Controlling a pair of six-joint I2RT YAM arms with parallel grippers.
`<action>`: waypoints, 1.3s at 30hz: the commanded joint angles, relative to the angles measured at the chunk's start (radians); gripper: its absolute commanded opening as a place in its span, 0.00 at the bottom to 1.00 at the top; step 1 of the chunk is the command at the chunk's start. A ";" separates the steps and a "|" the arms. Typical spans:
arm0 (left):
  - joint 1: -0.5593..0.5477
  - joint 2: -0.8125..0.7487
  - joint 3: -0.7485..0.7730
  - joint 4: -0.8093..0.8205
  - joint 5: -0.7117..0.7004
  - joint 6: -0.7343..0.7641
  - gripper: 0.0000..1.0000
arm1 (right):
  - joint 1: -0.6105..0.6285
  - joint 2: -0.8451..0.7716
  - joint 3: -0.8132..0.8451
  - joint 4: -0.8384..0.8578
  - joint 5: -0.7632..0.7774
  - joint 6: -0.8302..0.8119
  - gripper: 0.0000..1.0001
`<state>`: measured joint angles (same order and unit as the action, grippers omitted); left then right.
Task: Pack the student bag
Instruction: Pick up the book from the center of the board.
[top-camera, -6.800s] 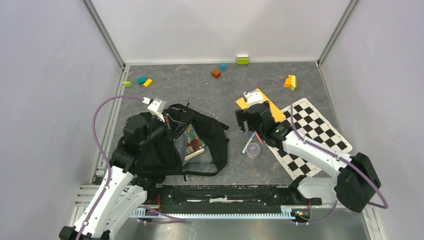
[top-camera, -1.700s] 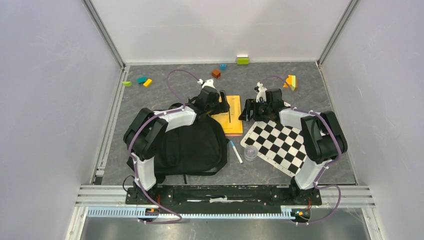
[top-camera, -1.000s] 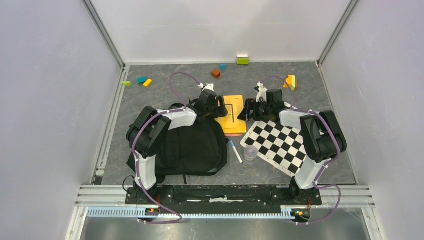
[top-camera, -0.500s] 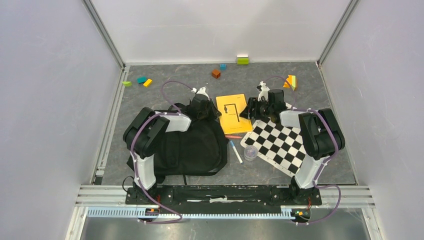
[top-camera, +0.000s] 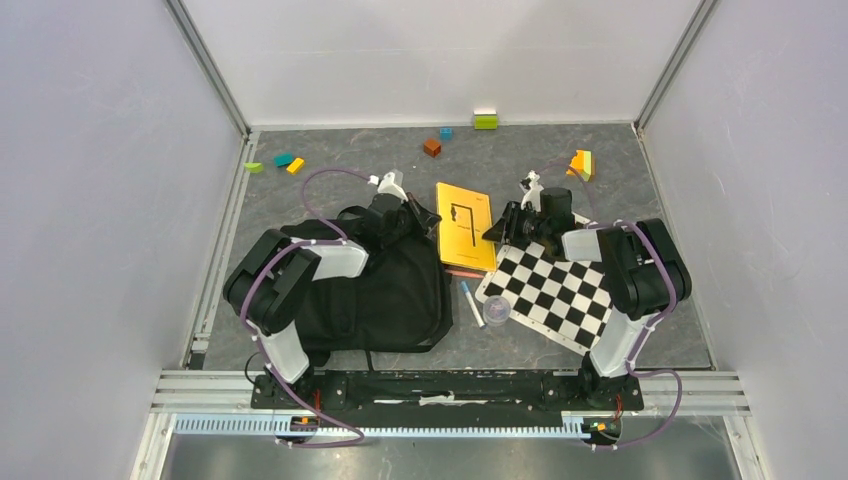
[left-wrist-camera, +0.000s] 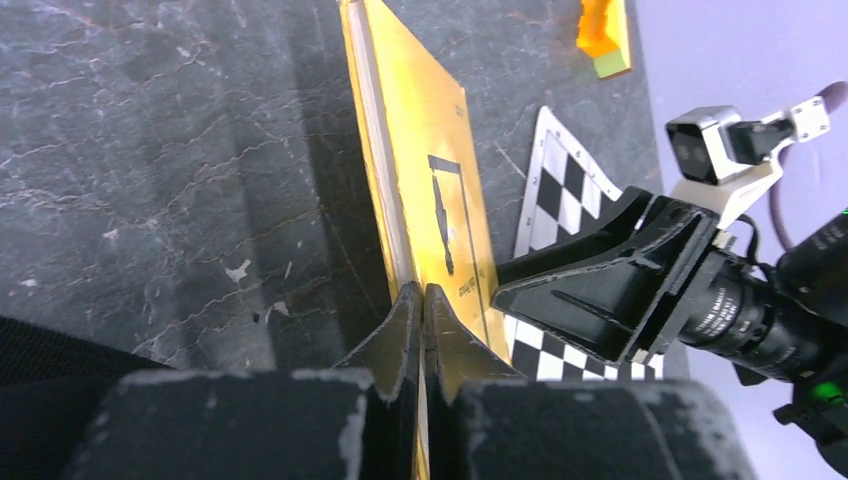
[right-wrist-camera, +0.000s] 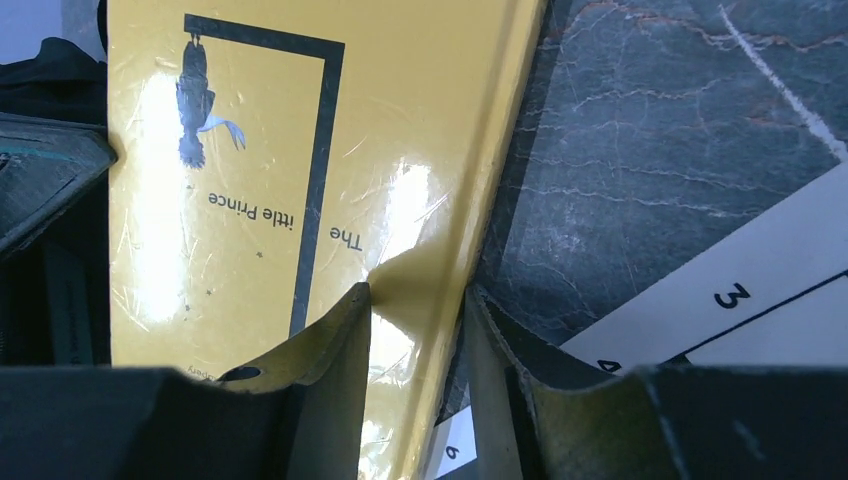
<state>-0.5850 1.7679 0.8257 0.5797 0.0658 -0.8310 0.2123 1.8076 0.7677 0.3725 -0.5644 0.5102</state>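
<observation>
The student bag (top-camera: 380, 295), black and soft, lies flat in front of the left arm. Just right of it, a yellow book (top-camera: 463, 225) titled "The Little Prince" is tilted up on edge between both grippers. My left gripper (top-camera: 428, 222) is shut on the book's left edge; in the left wrist view its fingertips (left-wrist-camera: 408, 300) pinch the yellow cover (left-wrist-camera: 420, 170). My right gripper (top-camera: 500, 228) straddles the book's right edge. In the right wrist view the book (right-wrist-camera: 250, 150) sits between the jaws of the right gripper (right-wrist-camera: 420, 300), which are apart.
A black-and-white checkered board (top-camera: 555, 290) lies under the right arm. A white pen (top-camera: 471, 302), a red pencil (top-camera: 462, 272) and a small clear lid (top-camera: 497, 310) lie between bag and board. Coloured blocks (top-camera: 432, 147) (top-camera: 581, 163) are scattered at the back.
The left gripper closed on the book's edge. The book rose from flat to tilted. The right gripper's jaws narrowed around the other edge.
</observation>
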 joint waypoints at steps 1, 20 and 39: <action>-0.045 -0.028 0.014 0.328 0.201 -0.123 0.02 | 0.055 0.016 -0.010 0.022 -0.160 0.029 0.42; -0.055 0.049 0.010 0.449 0.316 -0.157 0.02 | 0.067 0.033 -0.004 0.007 -0.133 0.003 0.51; 0.044 -0.138 0.033 -0.295 -0.039 0.179 0.58 | 0.073 0.040 -0.028 0.102 -0.156 0.099 0.64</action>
<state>-0.5644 1.5925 0.8333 0.3679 0.0555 -0.7212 0.2752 1.8290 0.7567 0.4160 -0.7250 0.5629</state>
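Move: The yellow book is tilted with its left side raised. Its middle lies about 6 cm right of the left fingertips, 1 cm back and 4 cm lower; from the right hand it is roughly 5 cm left, 1 cm ahead and 2 cm up. The bag's middle sits some 12 cm back and 13 cm left of the left hand. From the right hand, the clear cup stands about 17 cm back and 1 cm right, the marker 15 cm back and 3 cm left. Up and to the right the left hand swings, closed, from the book's raised left edge, rising about 9 cm with some drawing back and a clockwise turn; it then sinks a little, sweeps back left, undoing the turn, and drops while its fingers open past half, ending above the book's left part. The right hand shifts some 4 cm left and 3 cm back at the spine edge, its fingers opening wider. ##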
